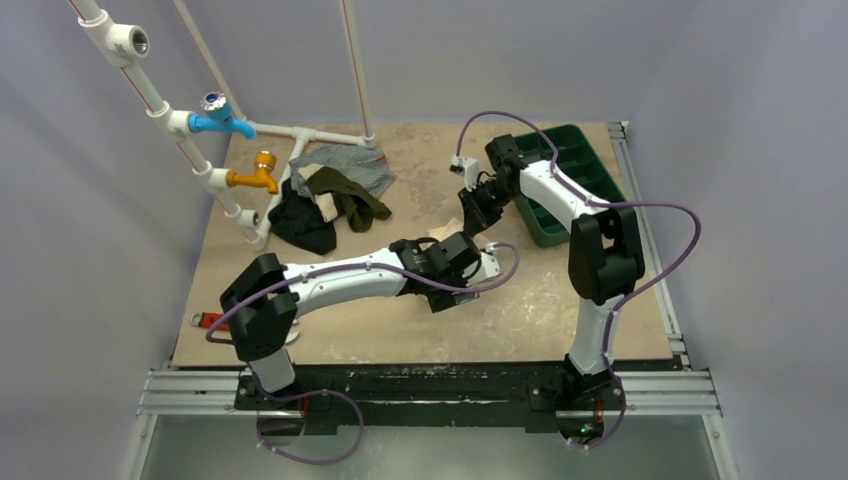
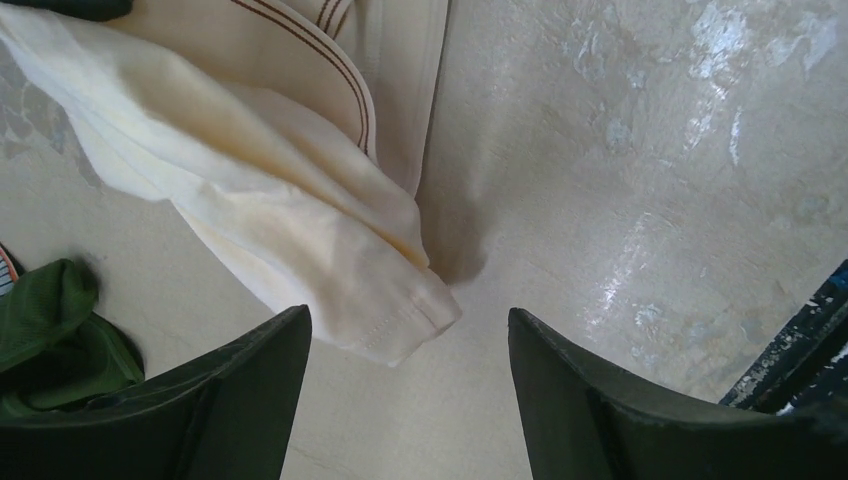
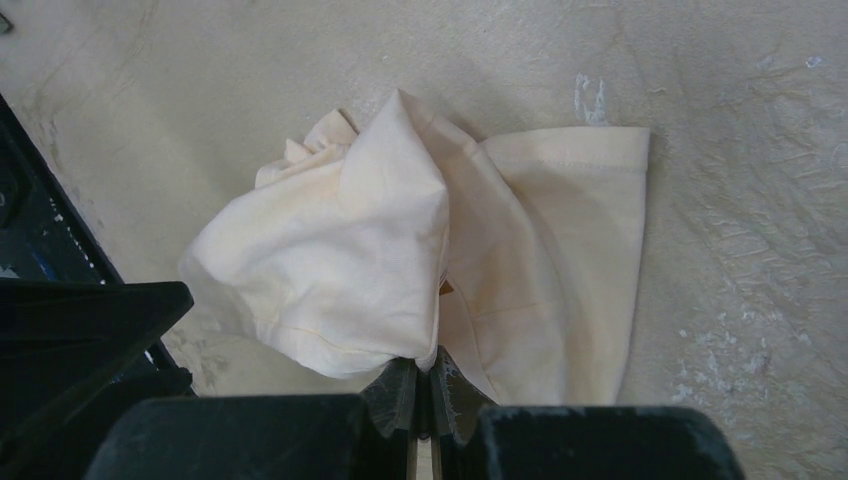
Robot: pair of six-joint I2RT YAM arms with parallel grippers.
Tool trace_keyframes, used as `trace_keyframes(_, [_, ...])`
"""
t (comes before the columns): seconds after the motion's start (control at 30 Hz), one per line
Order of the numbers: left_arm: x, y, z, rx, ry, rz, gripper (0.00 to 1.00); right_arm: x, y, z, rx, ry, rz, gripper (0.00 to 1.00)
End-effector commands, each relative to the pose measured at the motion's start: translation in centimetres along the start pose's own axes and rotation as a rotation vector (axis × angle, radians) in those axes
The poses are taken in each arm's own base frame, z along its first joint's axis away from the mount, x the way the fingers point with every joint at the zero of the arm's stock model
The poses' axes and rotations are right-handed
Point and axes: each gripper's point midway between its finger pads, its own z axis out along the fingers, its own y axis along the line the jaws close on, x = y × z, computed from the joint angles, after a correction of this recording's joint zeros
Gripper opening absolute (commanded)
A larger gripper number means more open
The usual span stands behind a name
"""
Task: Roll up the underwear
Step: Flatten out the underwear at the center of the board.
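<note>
The underwear is a pale peach cloth lying crumpled on the table, with a stitched band edge and brown stripes at its far part. My right gripper is shut on a fold of it and holds that fold bunched up off the table. My left gripper stands open just short of the band corner, one finger to each side, touching nothing. From above, only a small peach patch of the underwear shows between the two wrists; the arms hide the rest.
A green tray stands at the back right behind the right arm. A pile of olive, black and grey garments lies at the back left, by white pipes with blue and orange taps. A red-handled tool lies front left.
</note>
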Motion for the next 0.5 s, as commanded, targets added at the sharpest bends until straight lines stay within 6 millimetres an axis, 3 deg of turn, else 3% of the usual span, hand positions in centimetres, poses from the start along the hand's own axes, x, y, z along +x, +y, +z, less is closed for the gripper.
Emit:
trace_keyframes(0.0, [-0.5, 0.9, 0.3, -0.120, 0.034, 0.044, 0.70, -1.7, 0.4, -1.3, -0.024, -0.059, -0.003, 0.00])
trace_keyframes(0.2, [0.1, 0.9, 1.6, -0.200, 0.081, 0.119, 0.65, -1.4, 0.2, -1.3, -0.032, -0.062, 0.005, 0.00])
trace_keyframes(0.47, [-0.3, 1.7, 2.3, -0.253, 0.086, 0.143, 0.42, -1.1, 0.5, -1.3, -0.049, -0.062, 0.004, 0.00])
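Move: The underwear's loose near corner hangs just below the left hand, about 2 cm ahead, level sideways and roughly 4 cm down. A dark-green garment lies some 16 cm ahead and 19 cm left of the left hand, the green box about 20 cm ahead and 21 cm right. The right hand already pinches the underwear's far side; from it that corner is around 10 cm back, 3 cm left and 4 cm lower. Lower the left gripper about 3 cm over the underwear's near corner, easing forward a touch at the end. Tilt it some 15 degrees as you sink, fingertips swinging forward and left, and narrow the open fingers around the corner without shutting them. Keep the right gripper shut on the far side, practically still. ##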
